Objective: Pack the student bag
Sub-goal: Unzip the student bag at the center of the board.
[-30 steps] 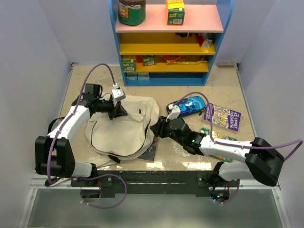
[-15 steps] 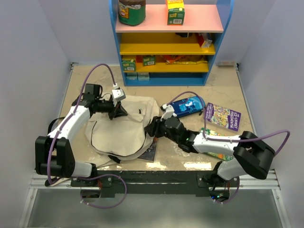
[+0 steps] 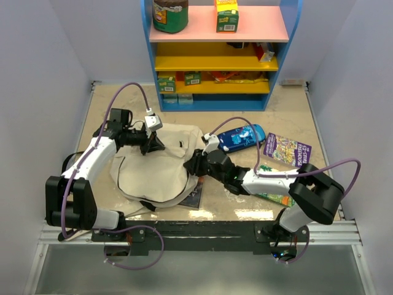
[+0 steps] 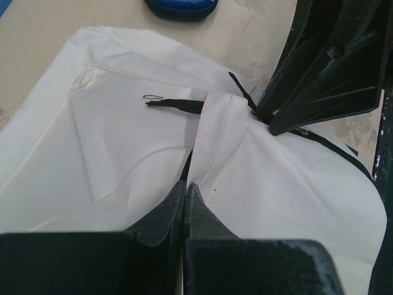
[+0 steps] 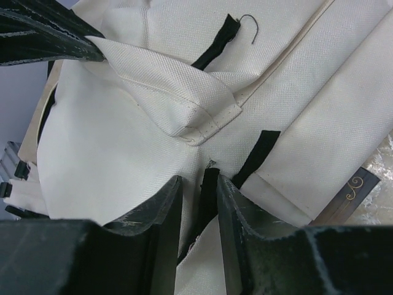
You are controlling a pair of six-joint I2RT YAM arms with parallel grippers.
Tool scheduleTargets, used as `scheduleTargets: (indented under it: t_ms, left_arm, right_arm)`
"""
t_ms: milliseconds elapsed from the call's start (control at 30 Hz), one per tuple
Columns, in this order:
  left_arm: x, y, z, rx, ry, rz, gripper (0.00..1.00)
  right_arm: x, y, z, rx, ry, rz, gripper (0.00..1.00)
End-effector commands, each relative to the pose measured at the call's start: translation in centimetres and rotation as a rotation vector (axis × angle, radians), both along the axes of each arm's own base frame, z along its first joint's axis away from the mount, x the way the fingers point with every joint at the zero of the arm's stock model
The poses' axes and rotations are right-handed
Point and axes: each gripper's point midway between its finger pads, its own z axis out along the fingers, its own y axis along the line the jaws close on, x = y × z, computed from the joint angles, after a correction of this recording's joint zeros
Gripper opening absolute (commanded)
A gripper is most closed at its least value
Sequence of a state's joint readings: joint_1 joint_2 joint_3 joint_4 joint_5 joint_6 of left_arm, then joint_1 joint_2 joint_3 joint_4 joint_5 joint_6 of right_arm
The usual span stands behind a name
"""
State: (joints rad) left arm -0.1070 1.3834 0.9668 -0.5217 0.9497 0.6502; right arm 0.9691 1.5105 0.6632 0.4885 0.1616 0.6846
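Observation:
The student bag (image 3: 156,171), beige canvas with black trim, lies flat left of centre. At the bag's upper edge my left gripper (image 3: 153,144) is shut, pinching a fold of canvas (image 4: 185,184) beside a black strap. My right gripper (image 3: 191,164) is at the bag's right edge. Its jaws (image 5: 199,178) still stand apart, with a black trim strip (image 5: 209,190) and canvas between them. A raised fabric flap (image 5: 184,98) sits just ahead of the right fingers. The left gripper's dark fingers (image 5: 43,31) show at the top left of the right wrist view.
A blue pencil case (image 3: 241,137) lies right of the bag. A purple booklet (image 3: 287,149) lies further right, and a green booklet (image 3: 277,198) is under the right arm. A dark book (image 3: 195,198) pokes from under the bag. A stocked shelf (image 3: 215,55) stands behind.
My right arm has reached left to the bag's right edge and its jaws have narrowed around the black trim. The left arm and its grip have not moved.

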Motion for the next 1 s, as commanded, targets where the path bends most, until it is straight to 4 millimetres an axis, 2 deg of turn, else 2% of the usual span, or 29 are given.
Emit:
scheduleTargets:
  t_ms: [0, 167, 267, 533, 633, 733, 867, 900, 967]
  left_arm:
    - [-0.2, -0.6, 1.7, -0.042, -0.073, -0.046, 0.00]
    - [-0.3, -0.7, 1.7, -0.043, -0.068, -0.046, 0.00]
    - [-0.4, -0.7, 1.9, -0.045, -0.071, -0.047, 0.00]
    - [-0.6, -0.8, 2.0, -0.049, -0.073, -0.053, 0.00]
    - [-0.6, -0.7, 2.1, -0.050, -0.075, -0.051, 0.00]
    - [-0.6, -0.7, 2.2, -0.049, -0.077, -0.050, 0.00]
    - [-0.6, -0.7, 2.3, -0.052, -0.076, -0.048, 0.00]
    - [-0.5, -0.7, 2.2, -0.051, -0.074, -0.046, 0.00]
    - [-0.2, -0.7, 2.2, -0.053, -0.071, -0.024, 0.00]
  right_arm:
    - [1.3, 1.3, 2.6, 0.048, -0.064, -0.003, 0.29]
    - [1.4, 1.6, 2.1, 0.032, -0.056, 0.003, 0.27]
    - [1.4, 1.4, 1.7, 0.011, -0.052, -0.002, 0.33]
    - [1.5, 1.0, 0.9, -0.008, -0.040, -0.014, 0.37]
    - [1.4, 1.3, 1.0, 0.004, -0.034, -0.009, 0.33]
    - [1.3, 1.4, 0.9, 0.013, -0.028, -0.006, 0.24]
    - [1.0, 1.2, 0.7, 0.020, -0.021, -0.003, 0.07]
    - [0.9, 1.2, 1.2, 0.031, -0.028, -0.002, 0.03]
    - [0.9, 0.8, 1.5, 0.040, -0.036, -0.010, 0.00]
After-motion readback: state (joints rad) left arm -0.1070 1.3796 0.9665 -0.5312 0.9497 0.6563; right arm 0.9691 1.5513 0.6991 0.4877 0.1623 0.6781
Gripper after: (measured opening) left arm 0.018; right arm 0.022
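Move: The black zipper strip of the student bag is already between the right hand's parted fingertips, about 1 cm ahead, 1 cm to the left and 1 cm below. A loose black tab is some 2 cm ahead and 1 cm right of that hand. The bag flap in the left fingers is roughly 7 cm ahead and 8 cm left; the dark book's bare end is about 9 cm back and 3 cm right, well below. From the left hand, the strip is some 6 cm back and 7 cm right, slightly lower. Shutting from about a third open, the right fingers pinch the black zipper strip between their tips. They first ease about 1 cm forward and left into it, dip slightly, then stay in place while the gap closes, the wrist hardly turning. The left hand stays put, still pinching the bag's flap. ##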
